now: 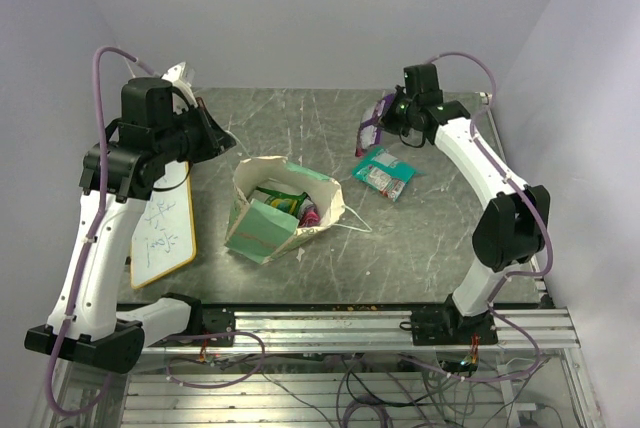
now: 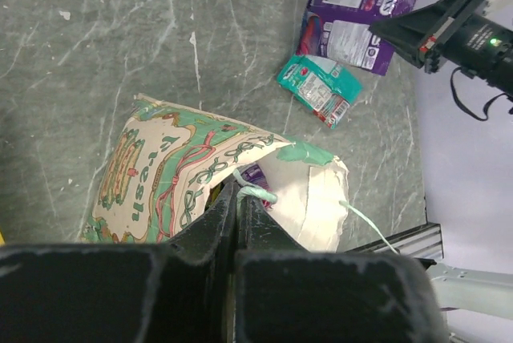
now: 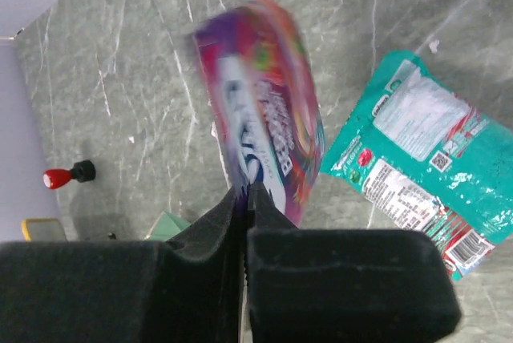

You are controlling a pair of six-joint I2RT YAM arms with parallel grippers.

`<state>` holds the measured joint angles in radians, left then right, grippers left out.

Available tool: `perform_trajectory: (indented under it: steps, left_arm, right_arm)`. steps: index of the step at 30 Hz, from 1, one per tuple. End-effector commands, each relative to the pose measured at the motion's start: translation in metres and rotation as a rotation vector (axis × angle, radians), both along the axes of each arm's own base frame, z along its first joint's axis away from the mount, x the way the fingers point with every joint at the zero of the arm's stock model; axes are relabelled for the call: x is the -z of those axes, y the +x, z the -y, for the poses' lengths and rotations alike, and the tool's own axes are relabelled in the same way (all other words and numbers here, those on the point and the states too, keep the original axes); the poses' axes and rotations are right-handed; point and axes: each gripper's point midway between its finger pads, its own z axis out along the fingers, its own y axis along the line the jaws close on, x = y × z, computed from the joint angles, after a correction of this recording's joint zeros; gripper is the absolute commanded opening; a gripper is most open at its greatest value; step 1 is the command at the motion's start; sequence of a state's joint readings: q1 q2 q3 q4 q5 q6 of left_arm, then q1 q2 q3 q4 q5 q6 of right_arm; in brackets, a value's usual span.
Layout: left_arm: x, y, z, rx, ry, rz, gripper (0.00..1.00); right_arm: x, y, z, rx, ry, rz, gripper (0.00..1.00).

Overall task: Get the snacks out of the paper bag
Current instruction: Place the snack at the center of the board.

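The paper bag (image 1: 262,231) lies tilted mid-table with its mouth up, and several snacks (image 1: 283,199) show inside. My left gripper (image 2: 239,191) is shut on the bag's mint-green string handle (image 2: 258,194) at the rim; from above it (image 1: 228,140) sits just behind the bag's left edge. My right gripper (image 3: 247,189) is shut on the lower edge of a purple snack packet (image 3: 264,94), blurred, held above the table at the back right (image 1: 372,130). A teal snack packet (image 1: 383,174) lies flat just in front of it.
A wood-framed whiteboard (image 1: 165,233) lies at the table's left edge beside the left arm. A small red-capped object (image 3: 68,175) stands on the table in the right wrist view. A metal rail (image 1: 350,323) runs along the near edge.
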<state>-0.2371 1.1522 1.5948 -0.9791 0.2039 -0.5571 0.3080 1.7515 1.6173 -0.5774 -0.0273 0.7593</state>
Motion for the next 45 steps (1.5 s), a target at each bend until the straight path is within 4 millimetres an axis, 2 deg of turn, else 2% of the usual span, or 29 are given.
perform_trajectory:
  steps: [1,5,8,19,20,23,26,29,32,36,39,43,45]
  left_arm:
    - [-0.017,0.005,0.006,0.015,-0.051,0.064,0.07]
    - [-0.014,0.005,0.005,0.002,-0.060,0.056,0.07]
    - [-0.015,0.006,0.005,-0.001,-0.070,0.062,0.07]
    - [-0.013,0.020,0.014,0.023,-0.093,0.058,0.07]
    - [-0.012,0.020,0.015,0.032,-0.095,0.055,0.07]
    - [-0.011,0.017,0.014,0.035,-0.090,0.053,0.07]
    - [-0.011,0.013,0.014,0.048,-0.078,0.059,0.07]
    - [-0.013,0.010,0.021,0.123,-0.076,0.093,0.07]
    - [-0.016,0.007,0.030,0.211,-0.070,0.128,0.07]
    - [-0.023,0.006,0.042,0.277,-0.106,0.132,0.07]
    - [-0.027,0.005,0.046,0.276,-0.153,0.135,0.07]
    - [-0.023,0.004,0.050,0.273,-0.205,0.112,0.07]
    - [-0.019,0.004,0.051,0.263,-0.212,0.092,0.07]
  right_arm:
    - [0.003,-0.001,0.007,0.072,0.152,-0.004,0.00]
    - [0.032,-0.015,0.027,0.085,0.197,-0.064,0.00]
    - [0.065,-0.031,0.048,0.125,0.200,-0.151,0.00]
    - [0.139,-0.065,0.123,0.243,0.103,-0.237,0.00]
    - [0.151,-0.075,0.126,0.250,0.099,-0.269,0.00]
    - [0.170,-0.093,0.129,0.254,0.089,-0.311,0.00]
    - [0.183,-0.101,0.130,0.244,0.078,-0.313,0.00]
    - [0.196,-0.101,0.131,0.210,0.052,-0.322,0.00]
    - [0.195,-0.099,0.131,0.157,0.024,-0.347,0.02]
    - [0.174,-0.103,0.134,0.127,-0.008,-0.309,0.31]
    - [0.158,-0.109,0.144,0.133,-0.064,-0.284,0.57]
    - [0.133,-0.113,0.155,0.099,-0.148,-0.249,0.68]
    - [0.121,-0.113,0.158,0.072,-0.184,-0.228,0.69]
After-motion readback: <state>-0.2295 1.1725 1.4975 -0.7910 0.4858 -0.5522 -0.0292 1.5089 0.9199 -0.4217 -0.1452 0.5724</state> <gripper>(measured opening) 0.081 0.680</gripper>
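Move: On the table, the free spot for the purple snack still hanging from the right fingers lies some 9 cm back, 7 cm to the right and 20 cm below that hand. The teal snack already there is about 6 cm back and 3 cm to the right, at table height; the paper bag stands roughly 15 cm back, 19 cm to the left, 13 cm lower. From the left hand the spot is about 8 cm ahead, 36 cm right and 35 cm down. Sweeping down about 19 cm, rightward some 13 and back 10, the right hand carries the purple snack onto the near right part of the teal one, its fingers tipping further down by some 20 degrees; there it opens about two-thirds, lets go and rises clear. The left hand keeps its grip on the bag's handle, easing about 4 cm right late on while turning clockwise. ##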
